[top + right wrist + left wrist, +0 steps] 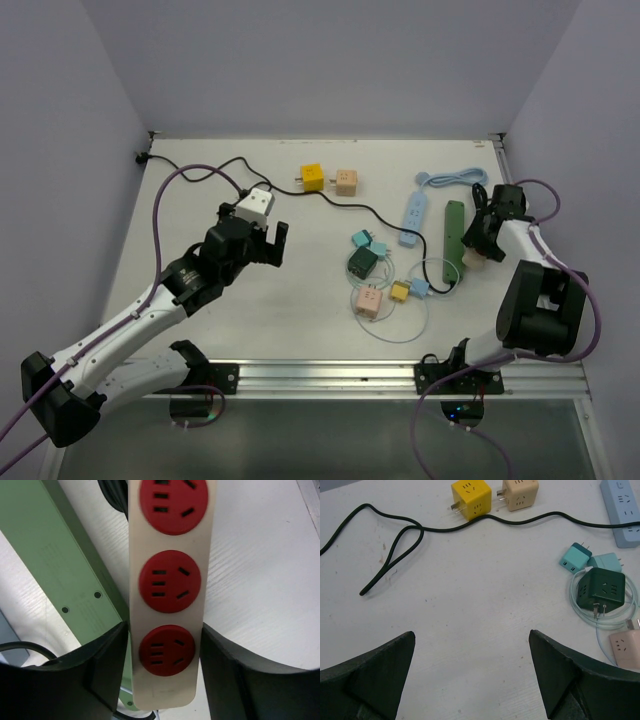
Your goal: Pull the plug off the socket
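The socket, a long green power strip (455, 235), lies at the right of the table; in the right wrist view its pale green underside (55, 555) shows beside my fingers. No plug shows in it in any view. My right gripper (162, 630) is opening around the end of a cream strip with red round outlets (170, 582), one finger on each long side. The same cream end (472, 258) shows from above next to the socket, with the right gripper (474, 242) over it. My left gripper (270, 245) hangs open over bare table, its fingertips (407, 645) wide apart.
A black cable (330, 200) crosses the table from the back left corner. Yellow (312, 176) and beige (346, 181) plug cubes sit at the back. A light blue strip (413, 220) lies left of the socket. Dark green (363, 262) and pink (367, 300) cubes sit mid-table.
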`<state>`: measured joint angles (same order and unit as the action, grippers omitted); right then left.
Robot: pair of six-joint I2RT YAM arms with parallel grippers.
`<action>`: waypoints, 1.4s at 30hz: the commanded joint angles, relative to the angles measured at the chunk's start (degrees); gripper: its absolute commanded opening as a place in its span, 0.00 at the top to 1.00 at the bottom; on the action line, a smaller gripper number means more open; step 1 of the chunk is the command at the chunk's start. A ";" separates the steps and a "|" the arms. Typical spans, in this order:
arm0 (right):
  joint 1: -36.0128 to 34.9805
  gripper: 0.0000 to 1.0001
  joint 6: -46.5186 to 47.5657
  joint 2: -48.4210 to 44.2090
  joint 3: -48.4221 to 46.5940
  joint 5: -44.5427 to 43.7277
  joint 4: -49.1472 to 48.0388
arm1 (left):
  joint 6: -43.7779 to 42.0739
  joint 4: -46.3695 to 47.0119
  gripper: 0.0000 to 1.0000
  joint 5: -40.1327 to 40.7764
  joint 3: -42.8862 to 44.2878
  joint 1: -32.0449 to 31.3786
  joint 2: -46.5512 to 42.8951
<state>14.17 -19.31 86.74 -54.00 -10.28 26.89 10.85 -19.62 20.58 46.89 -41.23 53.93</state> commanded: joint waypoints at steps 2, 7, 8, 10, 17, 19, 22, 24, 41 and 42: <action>-0.29 0.31 -0.64 -3.58 -2.52 2.72 0.79 | -1.01 3.27 0.00 0.51 -0.40 0.54 0.12; -0.38 0.20 -1.34 -4.30 -3.13 4.83 1.84 | -0.92 3.18 0.01 1.74 -0.49 1.07 -0.23; -0.46 0.20 -1.43 -4.30 -3.31 5.18 2.28 | -0.92 3.27 0.00 1.83 -0.49 1.15 -0.14; -0.55 0.19 -1.52 -5.17 -3.40 5.62 2.37 | -1.01 3.09 0.00 2.18 -0.49 1.59 0.03; -0.99 0.16 -2.31 -10.88 -4.54 7.11 4.48 | -0.83 3.27 0.00 1.57 -0.49 3.53 0.47; -1.52 0.15 -2.66 -13.68 -4.36 9.66 3.96 | -0.48 3.18 0.00 1.22 -0.31 4.57 0.74; -4.23 0.10 -3.19 -17.99 -2.70 14.05 0.89 | -0.22 3.27 0.00 0.78 -0.22 6.94 0.39; -8.69 0.06 -3.36 -20.02 -1.73 14.59 -1.49 | -0.04 3.27 0.00 0.87 -0.14 8.35 -0.05; -41.33 0.01 4.99 -34.26 2.58 -2.26 -2.38 | 2.77 4.67 0.01 7.37 -1.62 18.47 -9.01; -41.33 0.01 4.38 -36.10 2.41 -2.81 -2.03 | 2.60 5.11 0.00 7.72 -1.89 18.38 -9.80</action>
<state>-27.03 -16.45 54.43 -51.79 -5.80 26.04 12.71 -18.41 24.99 45.78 -23.24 46.37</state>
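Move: The beige socket strip is still between the right fingers: its middle is some 4 cm ahead and 3 cm right of that hand, just below it. The green strip's middle is about 6 cm left and 2 cm ahead, the black cord coil 12 cm straight ahead, the light blue strip 15 cm left and 6 cm ahead, all about 3 cm lower. From the left hand the socket strip is roughly 55 cm right, 8 cm ahead and 15 cm below. The right fingers let go of the beige socket strip, opening wide as the hand first lifts slowly clear, then sweeps about 24 cm left over the green and light blue strips and 16 cm up, easing back slightly at the end, swinging counter-clockwise some 45 degrees and tipping its fingers up. The open left hand drifts about 11 cm left, turning counter-clockwise, lifting late. ##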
